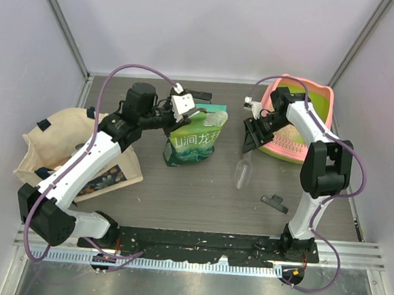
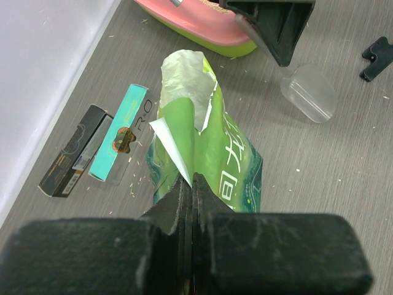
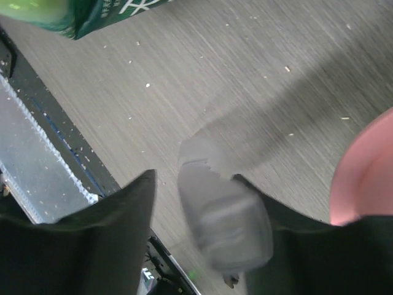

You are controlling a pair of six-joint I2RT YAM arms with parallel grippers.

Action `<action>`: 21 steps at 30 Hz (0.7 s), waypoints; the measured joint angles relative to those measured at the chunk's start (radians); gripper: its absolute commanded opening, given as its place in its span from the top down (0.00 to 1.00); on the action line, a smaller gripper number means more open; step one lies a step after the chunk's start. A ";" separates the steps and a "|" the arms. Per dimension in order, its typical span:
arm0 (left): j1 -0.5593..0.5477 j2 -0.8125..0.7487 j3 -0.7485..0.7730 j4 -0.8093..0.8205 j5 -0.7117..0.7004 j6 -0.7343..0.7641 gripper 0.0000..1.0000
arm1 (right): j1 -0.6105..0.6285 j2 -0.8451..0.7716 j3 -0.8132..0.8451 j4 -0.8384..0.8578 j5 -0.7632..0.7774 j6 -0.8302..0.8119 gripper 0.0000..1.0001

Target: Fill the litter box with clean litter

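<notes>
The litter box (image 1: 320, 102), a pink tray with a green basin, stands at the back right and also shows as a pink rim (image 2: 196, 21) (image 3: 368, 172). Pale clean litter (image 1: 292, 132) lies in its near part. My left gripper (image 1: 191, 113) (image 2: 187, 182) is shut on the torn top edge of the upright green bag (image 1: 194, 142) (image 2: 230, 160). Just left of the box, my right gripper (image 1: 253, 138) (image 3: 195, 178) stands open. The clear scoop (image 1: 242, 169) (image 3: 224, 221) (image 2: 310, 92) shows blurred below its jaws, with a gap beside the left finger.
A beige tote bag (image 1: 50, 143) sits at the left under my left arm. Slim teal and black boxes (image 2: 120, 132) lie behind the green bag by the back wall. A small black clip (image 1: 274, 202) lies near the right arm's base. Loose granules dot the tabletop.
</notes>
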 measured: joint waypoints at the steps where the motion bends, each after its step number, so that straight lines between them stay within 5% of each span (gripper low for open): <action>1: 0.000 0.000 0.000 0.000 0.000 -0.002 1.00 | 0.002 0.005 0.003 0.009 0.010 0.011 0.34; 2: 0.000 0.000 0.000 0.000 0.000 -0.003 1.00 | 0.003 0.007 0.004 0.017 0.021 0.016 0.26; 6: 0.000 0.000 0.000 0.002 0.001 -0.016 1.00 | 0.003 0.004 0.004 0.035 0.045 0.047 0.22; 21: 0.000 0.013 0.004 0.022 0.011 -0.077 1.00 | 0.138 -0.081 0.200 0.257 0.064 0.365 0.20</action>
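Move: The right hand, its fingers already part-open around the clear scoop, has the litter bag's open mouth roughly 12 cm to its left, 5 cm farther out and 8 cm higher. The scoop's middle is about 5 cm back and 6 cm below that hand. The litter box's middle stands some 8 cm ahead and 11 cm right, 8 cm lower. For the left hand, still holding the bag's rim, the mouth is about 7 cm right, 2 cm ahead and 4 cm below. The right fingers finish letting go of the scoop, spreading wide while the hand barely creeps forward; then the emptied hand speeds up and away from it, rising about 10 cm while going some 7 cm left and 6 cm forward towards the bag's mouth, the wrist turning roughly 20 degrees. The left fingers stay shut on the bag's rim, nearly still. ##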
